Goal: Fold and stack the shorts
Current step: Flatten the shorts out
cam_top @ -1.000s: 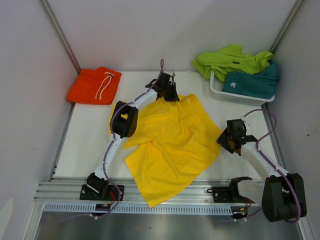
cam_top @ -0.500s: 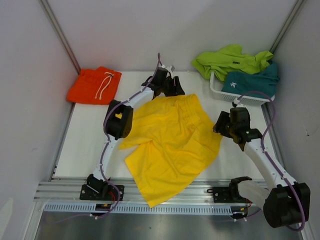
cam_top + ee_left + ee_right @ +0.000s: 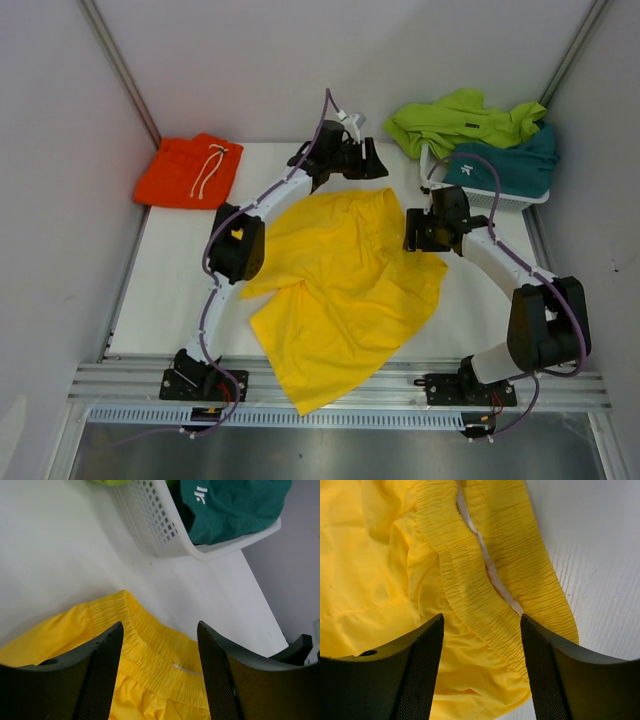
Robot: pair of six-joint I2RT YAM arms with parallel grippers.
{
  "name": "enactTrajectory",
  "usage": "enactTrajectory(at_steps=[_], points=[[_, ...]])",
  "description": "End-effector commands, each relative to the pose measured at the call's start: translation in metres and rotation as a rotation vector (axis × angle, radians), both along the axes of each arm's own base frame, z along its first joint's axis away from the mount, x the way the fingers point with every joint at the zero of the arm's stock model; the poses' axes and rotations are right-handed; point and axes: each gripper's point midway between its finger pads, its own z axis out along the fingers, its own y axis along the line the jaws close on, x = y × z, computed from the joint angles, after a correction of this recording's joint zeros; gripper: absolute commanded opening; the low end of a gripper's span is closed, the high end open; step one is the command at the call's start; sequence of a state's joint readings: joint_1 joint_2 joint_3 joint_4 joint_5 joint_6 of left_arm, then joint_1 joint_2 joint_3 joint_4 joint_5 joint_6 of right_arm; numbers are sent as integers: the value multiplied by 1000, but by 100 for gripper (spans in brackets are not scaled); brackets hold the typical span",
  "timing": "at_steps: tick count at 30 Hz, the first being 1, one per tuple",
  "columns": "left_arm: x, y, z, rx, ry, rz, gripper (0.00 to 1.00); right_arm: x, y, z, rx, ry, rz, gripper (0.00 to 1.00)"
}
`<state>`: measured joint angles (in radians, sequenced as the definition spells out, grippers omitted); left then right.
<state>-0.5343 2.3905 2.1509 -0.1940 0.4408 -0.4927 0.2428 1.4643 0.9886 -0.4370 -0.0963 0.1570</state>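
Yellow shorts (image 3: pixel 340 290) lie spread flat in the middle of the table, waistband at the far right. My left gripper (image 3: pixel 372 160) hovers open above the far end of that waistband (image 3: pixel 150 645), nothing between its fingers. My right gripper (image 3: pixel 413 232) hangs open over the waistband's right end (image 3: pixel 480 605), also holding nothing. Folded orange shorts (image 3: pixel 190 170) lie at the far left corner. Lime green shorts (image 3: pixel 455 118) and teal shorts (image 3: pixel 500 165) rest in the white basket (image 3: pixel 440 185).
The white mesh basket (image 3: pixel 155 525) stands at the far right corner, close to my left gripper. Grey walls enclose the table on three sides. A metal rail (image 3: pixel 340 385) runs along the near edge under the shorts' hem.
My left gripper let go of the yellow waistband, opened and moved up and to the right. My right arm swung in from the right to the waistband's right end, opening wider.
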Motion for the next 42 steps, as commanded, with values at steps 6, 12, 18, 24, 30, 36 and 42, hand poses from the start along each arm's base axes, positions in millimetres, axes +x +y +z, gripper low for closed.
enactTrajectory(at_steps=[6, 12, 18, 24, 30, 36, 42], points=[[-10, -32, -1, -64, -20, -99, 64, 6, 16, -13, 59, -3, 100, 64], [-13, -29, 5, -47, -30, -91, 64, 16, 17, -30, 133, -20, 93, 62], [-15, -14, 30, -51, -45, -59, 63, 30, 22, -38, 189, -24, 98, 52], [-18, 3, 48, -52, -57, -42, 63, 37, 26, -41, 240, -25, 116, 26], [-24, 15, 59, -48, -69, -32, 63, 41, 22, -27, 248, -59, 95, 0], [-28, 20, 62, -38, -77, -24, 63, 53, 2, 15, 216, -182, 10, 0], [-31, 23, 60, -25, -77, -20, 62, 62, -21, 24, 188, -222, -78, 0]])
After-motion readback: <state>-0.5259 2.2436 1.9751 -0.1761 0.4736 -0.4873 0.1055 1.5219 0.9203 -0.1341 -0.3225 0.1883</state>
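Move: The near right stretch of the shorts' waistband, where the drawstring shows, lies about 2 cm ahead of my right hand, 2 cm to its left and 6 cm below. The waistband's far end is some 13 cm ahead, 6 cm left and 7 cm down; the laundry basket's middle is roughly 15 cm ahead and 19 cm right, slightly lower. From my left hand that gripping spot is about 13 cm back, 10 cm right and 14 cm below. I lower my open right hand about 5 cm onto the waistband, easing forward and left and rolling its left side up some 10 degrees, shut the fingers on the upper layer, then lift about 5 cm while drawing forward and slightly right. My left hand, open over the shorts, dips about 3 cm to the right and back, then rises past its starting height, going left. ##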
